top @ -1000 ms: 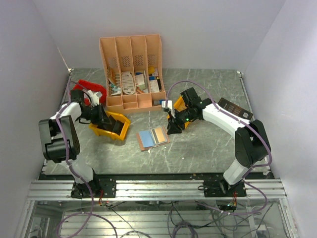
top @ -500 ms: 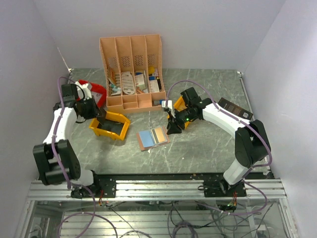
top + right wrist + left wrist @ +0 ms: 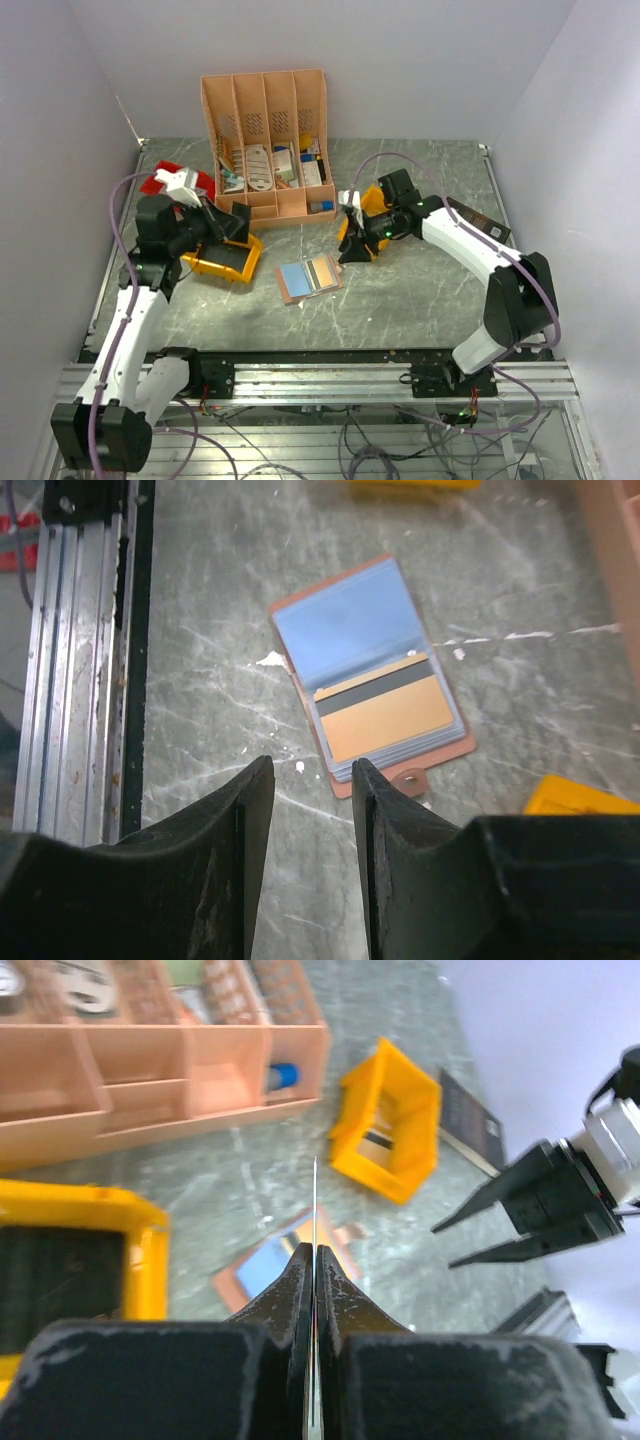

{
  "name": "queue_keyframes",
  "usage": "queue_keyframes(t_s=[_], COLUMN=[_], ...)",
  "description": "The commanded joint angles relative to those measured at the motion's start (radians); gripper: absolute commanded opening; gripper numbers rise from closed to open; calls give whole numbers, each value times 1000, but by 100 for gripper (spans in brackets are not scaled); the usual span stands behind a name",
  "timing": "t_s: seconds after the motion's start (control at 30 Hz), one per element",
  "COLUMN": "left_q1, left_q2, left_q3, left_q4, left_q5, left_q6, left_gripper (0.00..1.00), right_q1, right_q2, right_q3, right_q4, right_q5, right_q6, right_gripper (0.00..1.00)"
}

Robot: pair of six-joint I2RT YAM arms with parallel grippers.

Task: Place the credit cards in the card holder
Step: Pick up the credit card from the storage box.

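Observation:
The card holder [image 3: 308, 277] lies open on the table, tan with bluish clear pockets; an orange card [image 3: 385, 710] with a dark stripe sits in one pocket. My left gripper [image 3: 315, 1252] is shut on a thin credit card [image 3: 316, 1195], seen edge-on as a pale line sticking up between the fingers. It hovers above the yellow bin [image 3: 222, 256], left of the holder [image 3: 275, 1260]. My right gripper [image 3: 352, 250] stands open with nothing in it, just right of the holder [image 3: 370, 670] and above the table.
A peach slotted organiser [image 3: 265, 140] full of stationery stands at the back. A second yellow bin [image 3: 366, 212] stands upright behind the right gripper. A red bin [image 3: 168, 178] sits far left and a black book [image 3: 476, 220] far right.
My left arm has pulled up and back out of the yellow bin, its jaws closing on the card. The right gripper has shifted slightly up.

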Motion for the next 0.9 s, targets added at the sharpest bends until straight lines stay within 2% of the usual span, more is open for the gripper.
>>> queue_keyframes(t_s=[0.0, 0.1, 0.27, 0.47, 0.67, 0.73, 0.8, 0.87], left_q1=[-122, -210, -357, -500, -630, -669, -708, -734], left_q2=[-64, -74, -64, -46, 25, 43, 56, 74], left_q3=[-99, -162, -243, -348, -403, -414, -421, -419], left_q4=[353, 513, 721, 974, 1162, 1199, 1233, 1257], left_q5=[-15, -45, -131, -268, -338, -360, -382, -387], left_q6=[-206, -272, -326, -355, -315, -289, -268, -249], left_gripper=[7, 7, 7, 7, 7, 7, 7, 7], right_q1=[-53, -90, -131, -160, -168, -172, -174, -175], right_q2=[-94, -103, -63, -89, -152, -176, -192, -195], right_q3=[10, 43, 207, 215, 95, 21, -63, -120], right_q4=[85, 80, -32, 61, 301, 467, 725, 868], right_q5=[-74, -79, -99, -259, -388, -447, -496, -510], right_q6=[78, 104, 118, 288, 554, 716, 927, 1052], right_gripper=[38, 40, 43, 54, 62, 65, 67, 68])
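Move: My left hand already holds the black credit card, almost straight above its yellow storage box, about 19 cm down. My right hand, where the card is heading, is some 24 cm to its right, 4 cm back and 10 cm lower. The open card holder lies 17 cm right, 6 cm back and 20 cm below my left hand. From my right hand, the card is about 22 cm left, 5 cm ahead and 10 cm up; the other yellow box is 12 cm ahead, 7 cm right and 9 cm down. I keep the black card pinched in my left hand and swing it about 16 cm right, drawing back some 7 cm, to above the card holder near my right hand, while the wrist turns clockwise and the fingertips tilt up. Meanwhile my empty right hand climbs some 13 cm, easing forward and then back again, rolls its left side up and spreads its fingers wide. ##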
